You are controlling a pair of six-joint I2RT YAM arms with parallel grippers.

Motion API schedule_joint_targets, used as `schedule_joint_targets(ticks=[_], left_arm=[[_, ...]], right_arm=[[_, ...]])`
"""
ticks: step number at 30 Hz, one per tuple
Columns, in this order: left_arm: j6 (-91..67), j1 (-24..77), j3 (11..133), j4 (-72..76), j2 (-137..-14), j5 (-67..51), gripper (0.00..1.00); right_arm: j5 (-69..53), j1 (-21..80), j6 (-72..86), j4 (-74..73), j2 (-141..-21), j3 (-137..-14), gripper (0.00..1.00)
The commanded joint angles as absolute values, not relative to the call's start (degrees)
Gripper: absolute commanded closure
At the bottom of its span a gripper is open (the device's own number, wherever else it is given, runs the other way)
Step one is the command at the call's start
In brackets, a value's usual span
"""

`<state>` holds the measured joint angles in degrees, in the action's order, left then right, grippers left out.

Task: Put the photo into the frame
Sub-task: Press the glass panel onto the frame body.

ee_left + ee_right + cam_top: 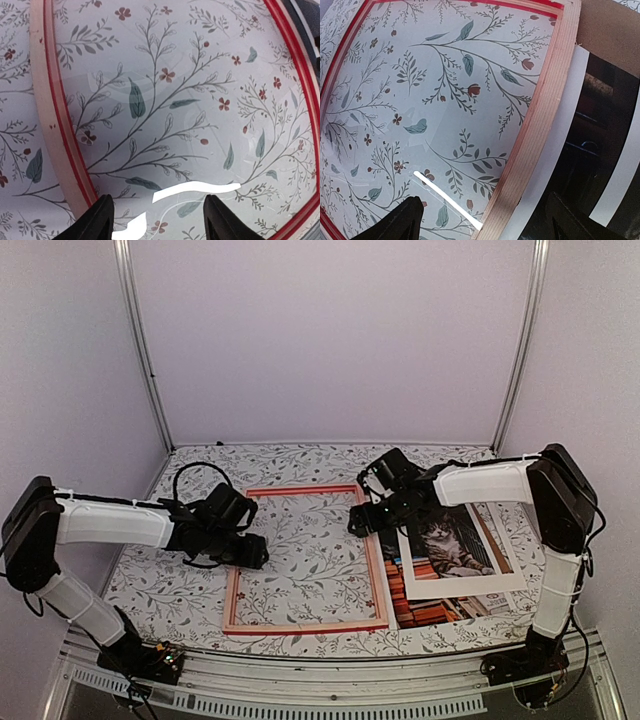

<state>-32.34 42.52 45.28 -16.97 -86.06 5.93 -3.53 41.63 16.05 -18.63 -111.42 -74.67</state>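
Observation:
The frame [305, 627] lies flat mid-table with its pale wood back up and red showing at the inner edge. A glossy pane fills it, and the floral cloth shows through. The photo [450, 540] lies just right of it, its cat showing through a white mat board [470, 586] and orange books below that. My left gripper [252, 555] hovers open by the left rail [50, 110]; nothing is between its fingers [100, 222]. My right gripper [362, 523] is open, its fingers either side of the right rail [535, 125] from above without touching it.
A brown backing board [492, 525] lies under the photo's far left end, and its corner [610, 35] shows past the frame. Beside the right rail lies a white strip [560, 145] next to a dark sheet. Booth walls close in the table on three sides.

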Motion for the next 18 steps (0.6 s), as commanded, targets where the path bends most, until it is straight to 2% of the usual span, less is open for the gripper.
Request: schedule_joint_targets(ticks=[1,18], left_arm=[[-37.17,45.98,42.08,-19.61,-85.33,6.67,0.37],[-43.26,52.39,38.25,-26.17,-83.58,9.89,0.37]], right_arm=[[-2.41,41.88,17.22,-17.69,-108.95,-73.31,0.11],[-2.11,41.9,18.13,-16.63,-107.08,-70.26,0.11]])
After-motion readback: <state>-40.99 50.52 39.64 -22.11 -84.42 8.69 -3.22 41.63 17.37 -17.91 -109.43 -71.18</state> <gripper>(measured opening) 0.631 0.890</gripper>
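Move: The frame's near left corner lies about 14 cm back and 4 cm to the left of the left hand, some 4 cm below. The glass panel, already lying in the frame, has its middle about 6 cm ahead and 10 cm right; the frame's left bar, its middle also 6 cm ahead, runs only some 3 cm left. From the right hand, over the frame's right side, that same corner is roughly 22 cm back and 23 cm left. The left fingertips, still parted, come down to the glass just inside the left bar, seemingly touching it: the hand draws back about 6 cm towards the near left corner and sinks 3 cm. Most of the drop comes early; then it creeps back low along the bar, tipping slightly. ##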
